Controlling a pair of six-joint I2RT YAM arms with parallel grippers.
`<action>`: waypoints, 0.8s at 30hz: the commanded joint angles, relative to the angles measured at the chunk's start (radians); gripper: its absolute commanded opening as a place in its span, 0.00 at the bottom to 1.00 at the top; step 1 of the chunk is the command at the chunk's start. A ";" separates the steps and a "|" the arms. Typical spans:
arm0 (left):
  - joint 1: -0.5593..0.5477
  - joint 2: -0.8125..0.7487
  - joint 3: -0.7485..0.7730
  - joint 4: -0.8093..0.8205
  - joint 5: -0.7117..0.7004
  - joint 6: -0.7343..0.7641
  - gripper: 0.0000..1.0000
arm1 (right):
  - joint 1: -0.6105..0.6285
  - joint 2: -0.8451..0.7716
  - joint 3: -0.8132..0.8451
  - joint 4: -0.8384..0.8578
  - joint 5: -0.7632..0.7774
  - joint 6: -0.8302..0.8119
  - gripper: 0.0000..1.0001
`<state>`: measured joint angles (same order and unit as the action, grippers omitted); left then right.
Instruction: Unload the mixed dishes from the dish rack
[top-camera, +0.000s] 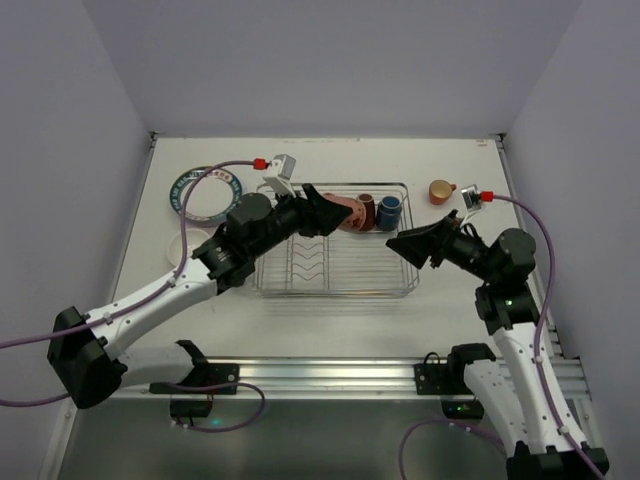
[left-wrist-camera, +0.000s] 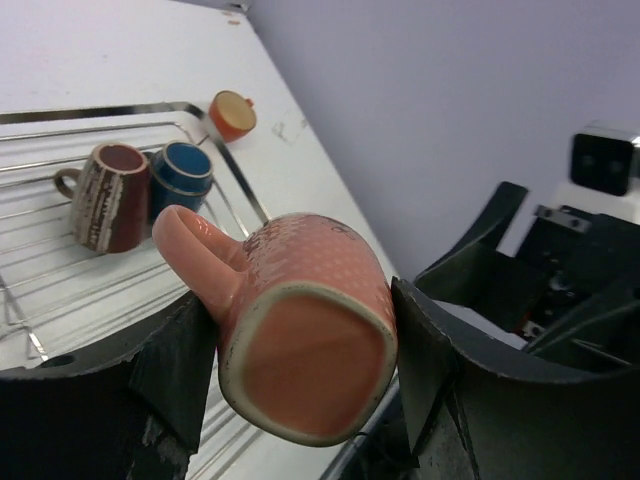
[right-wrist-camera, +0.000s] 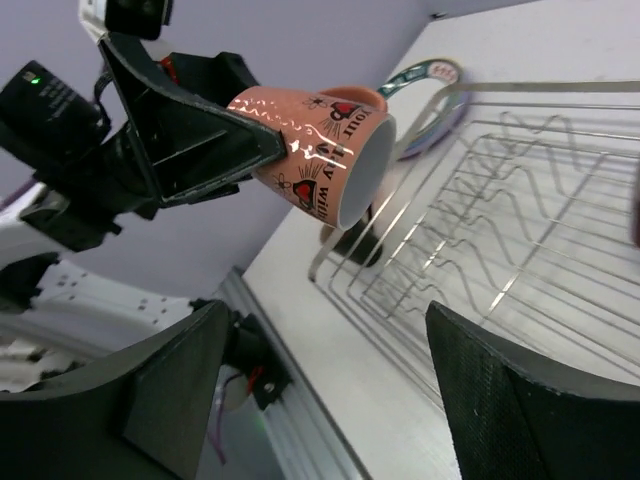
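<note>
My left gripper (top-camera: 322, 212) is shut on a pink mug (left-wrist-camera: 300, 320) and holds it on its side above the dish rack (top-camera: 335, 270), its base toward the wrist camera. One finger (left-wrist-camera: 165, 375) presses each side. A maroon mug (left-wrist-camera: 105, 195) and a blue mug (left-wrist-camera: 182, 175) lie at the rack's far end. My right gripper (top-camera: 402, 242) stands open at the rack's right edge, facing the pink mug (right-wrist-camera: 320, 150) with nothing between its fingers (right-wrist-camera: 175, 390).
An orange mug (top-camera: 440, 190) stands on the table right of the rack. Stacked plates (top-camera: 205, 192) and a white dish (top-camera: 185, 245) lie to the left. A dark round object (right-wrist-camera: 365, 240) sits by the rack's near left corner.
</note>
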<state>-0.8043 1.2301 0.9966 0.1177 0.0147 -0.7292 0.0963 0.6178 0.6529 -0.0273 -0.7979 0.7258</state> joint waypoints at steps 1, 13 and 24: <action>0.010 -0.093 -0.074 0.215 0.085 -0.209 0.00 | 0.005 0.052 -0.012 0.394 -0.243 0.199 0.80; 0.030 -0.127 -0.271 0.580 0.232 -0.614 0.00 | 0.190 0.282 0.056 0.726 -0.238 0.312 0.62; 0.031 0.045 -0.296 0.818 0.358 -0.762 0.00 | 0.264 0.373 0.048 0.883 -0.224 0.379 0.06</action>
<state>-0.7753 1.2663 0.7025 0.7963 0.3119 -1.4368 0.3473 0.9878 0.6701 0.7155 -1.0218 1.0721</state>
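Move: The left hand already holds the pink mug by its base end, mouth towards the right gripper, which waits about 17 cm to its right, 4 cm back and level. From the right hand the pink mug's middle is some 15 cm left and 5 cm ahead, about level. In the rack, roughly 18 cm below the right hand, the brown mug lies about 13 cm ahead and 8 cm left, the blue mug 13 cm ahead and 2 cm left. Right hand reaches about 8 cm left and pinches the pink mug's rim wall; left brings it some 5 cm back, tilting. ##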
